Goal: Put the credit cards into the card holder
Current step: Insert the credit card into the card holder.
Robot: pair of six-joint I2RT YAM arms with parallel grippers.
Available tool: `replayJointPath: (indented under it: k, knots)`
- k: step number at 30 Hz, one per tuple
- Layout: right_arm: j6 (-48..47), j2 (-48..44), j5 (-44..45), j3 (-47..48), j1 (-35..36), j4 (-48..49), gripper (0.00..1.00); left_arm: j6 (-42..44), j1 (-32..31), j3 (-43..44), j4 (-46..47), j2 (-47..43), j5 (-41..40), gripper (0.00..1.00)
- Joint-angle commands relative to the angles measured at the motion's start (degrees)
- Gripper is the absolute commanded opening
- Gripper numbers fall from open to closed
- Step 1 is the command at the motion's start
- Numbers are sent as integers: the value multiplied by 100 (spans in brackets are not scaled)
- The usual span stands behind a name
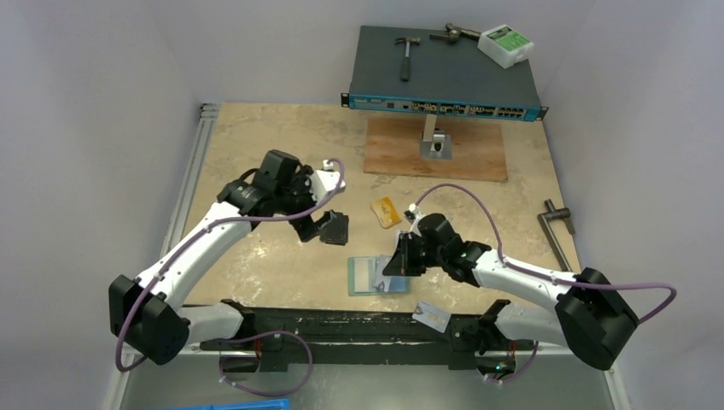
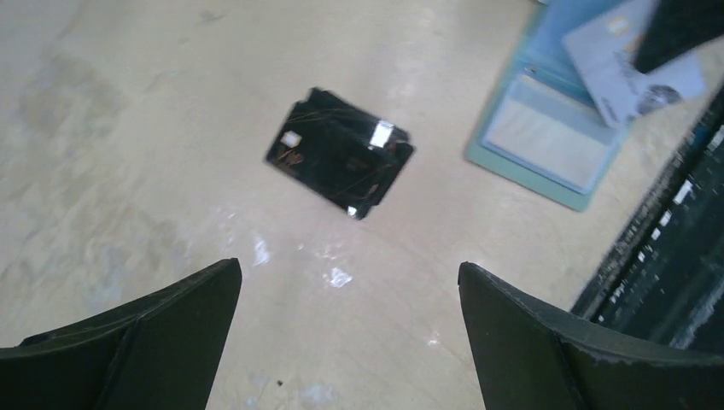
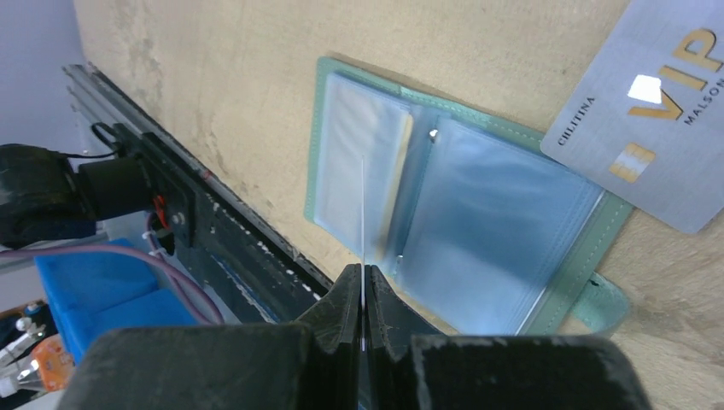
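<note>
The teal card holder (image 1: pixel 363 275) lies open near the table's front edge, and its clear sleeves (image 3: pixel 478 213) face up. My right gripper (image 3: pixel 363 272) is shut on a thin credit card (image 3: pixel 363 213) seen edge-on, with its tip over the holder's left page. A silver VIP card (image 3: pixel 657 111) lies flat, overlapping the holder's far edge. An orange card (image 1: pixel 385 212) rests on the table behind the holder. Another silver card (image 1: pixel 431 317) sits on the black front rail. My left gripper (image 2: pixel 348 272) hangs open over bare table, with nothing between its fingers.
A black rounded rectangle (image 2: pixel 340 154) lies just ahead of my left gripper. At the back stand a network switch (image 1: pixel 444 73) with a hammer on top and a wooden board (image 1: pixel 435 149). A metal tool (image 1: pixel 559 231) lies at the right edge.
</note>
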Motion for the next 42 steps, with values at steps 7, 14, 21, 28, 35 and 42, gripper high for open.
replayJointPath:
  k: [7,14,21,28,35,42]
  knots:
    - [-263,-307,-604,15,-379,337,0,-474,639,-410,522,-442,203,100]
    - [-425,-357,-822,-51,-795,232,0,-61,-179,-1300,1517,-501,234,100]
    - [-644,-469,-617,69,-802,-164,0,-303,-569,-497,873,313,324,100]
    - [-741,-549,-1134,-169,-944,161,0,1337,-1062,-1383,1852,272,217,100]
    - [-746,-324,-1797,-478,-1349,714,0,2250,-1184,-1512,2142,764,279,100]
    - [-682,-62,-2131,-642,-1518,1257,0,3057,-1636,-1814,2540,861,34,100]
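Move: The right hand holds a silver card edge-on above the card holder, whose middle is some 2 cm back, 4 cm to this hand's left and about 6 cm below. A loose silver card lies 6 cm ahead and 2 cm to the right. From the empty left hand, the card holder is about 15 cm right, 9 cm back and 15 cm down; the black cards are 3 cm ahead and 4 cm right, as far down. The right fingers keep their pinch on the silver card and ease it about 3 cm to the right and slightly forward, rising a little and sinking back, so it points at the spine side of the holder's left pocket. The wide-open left hand first swings briefly left and forward, then turns back and drops some 10 cm, moving right and back towards the holder's left edge, its wrist turning about 30 degrees clockwise. ##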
